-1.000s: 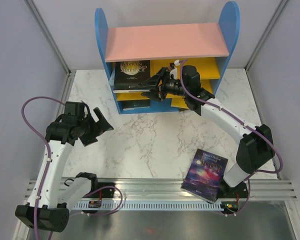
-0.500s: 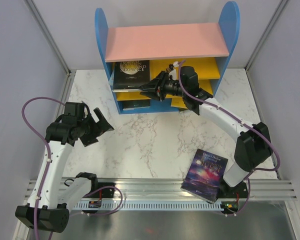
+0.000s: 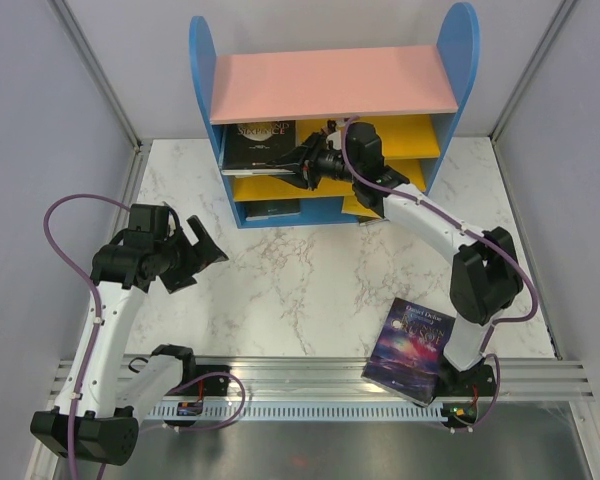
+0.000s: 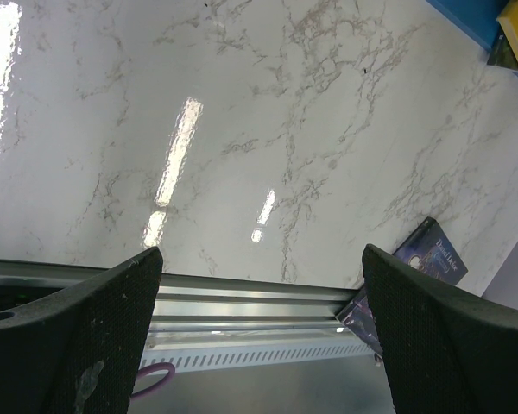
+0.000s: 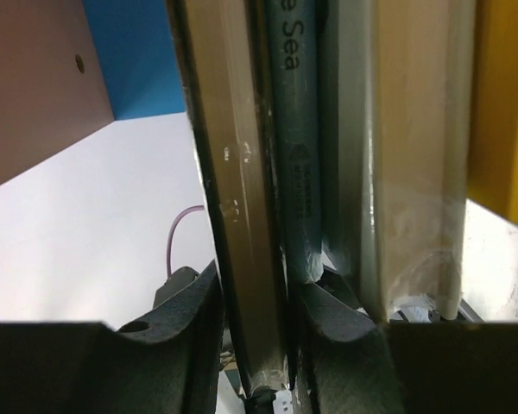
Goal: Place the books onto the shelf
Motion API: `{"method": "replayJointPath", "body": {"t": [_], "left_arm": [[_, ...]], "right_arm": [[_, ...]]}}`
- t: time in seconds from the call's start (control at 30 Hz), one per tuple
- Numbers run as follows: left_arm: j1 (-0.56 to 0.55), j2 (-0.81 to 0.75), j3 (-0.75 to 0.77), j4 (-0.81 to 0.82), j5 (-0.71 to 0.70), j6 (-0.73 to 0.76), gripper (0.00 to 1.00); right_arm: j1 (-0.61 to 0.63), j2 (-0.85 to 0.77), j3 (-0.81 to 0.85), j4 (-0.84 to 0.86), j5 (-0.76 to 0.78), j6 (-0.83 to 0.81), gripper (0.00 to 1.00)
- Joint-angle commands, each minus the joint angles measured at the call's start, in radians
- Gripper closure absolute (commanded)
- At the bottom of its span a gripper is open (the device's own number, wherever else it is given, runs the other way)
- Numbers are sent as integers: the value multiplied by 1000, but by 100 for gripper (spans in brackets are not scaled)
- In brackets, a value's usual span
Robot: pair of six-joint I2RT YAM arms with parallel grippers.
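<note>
The shelf (image 3: 202, 60) has blue side panels, a pink top board and yellow boards. A black book (image 3: 258, 143) lies on its upper board at the left. My right gripper (image 3: 300, 166) reaches in under the pink board. In the right wrist view this gripper (image 5: 255, 293) is shut on the black book's edge (image 5: 242, 198), one finger against each side. A blue-grey spine (image 5: 295, 164) and another book (image 5: 410, 164) stand beside it. A galaxy-cover book (image 3: 410, 338) lies on the table's near right edge. My left gripper (image 3: 193, 253) hangs open and empty above the marble; its wrist view shows the galaxy book (image 4: 433, 257).
A dark book (image 3: 275, 208) and a yellow one (image 3: 358, 206) sit on the lower board. A metal rail (image 3: 310, 375) runs along the near edge. Grey walls close in the left and right sides. The shelf's blue corner (image 4: 466, 15) shows in the left wrist view.
My right gripper has pushed further left under the pink board, and its jaws have closed onto the black book's edge. The left arm has stayed still.
</note>
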Motion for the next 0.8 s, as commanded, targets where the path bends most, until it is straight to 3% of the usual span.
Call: {"method": "replayJointPath", "body": {"t": [0.0,0.13,0.27,0.4,0.77], "left_arm": [[-4,1,21,17,-4,26,2],[-3,1,19,17,-4,25,2],[-4,2,13,21,-3,25,2],[-4,4,12,25,0,22,2],[-4,-5,1,28,8,12,2]], "right_arm": [[-1,29,60,78,13,27,64],[-3,4,21,85,9,27,60],[-3,-40,-46,85,6,16,44],[-3,-63,-77,82,-2,7,38],[-5,-91,-77,65,-2,-9,42]]}}
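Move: The right fingers, pointing left, are around the right edge of the black book near its front corner; the book's middle lies about 9 cm ahead and 8 cm to the left, about level. Straight under that book are the blue book, some 2 cm below the hand, and the light green book, roughly 5 cm below. From the idle left hand the black book is about 26 cm ahead, 13 cm to the right and 13 cm higher. The right hand ends its push with a last nudge of barely half a centimetre forward and left, then spreads its fingers from about a third open to some three fifths, giving up the pinch on the black book's right edge while sinking about 1 cm. It then eases back and to the right by about 1.5 cm, away from the stack, coming up half a centimetre at the end with hardly any wrist turn and the opened fingertips still above and below the book's front corner. ##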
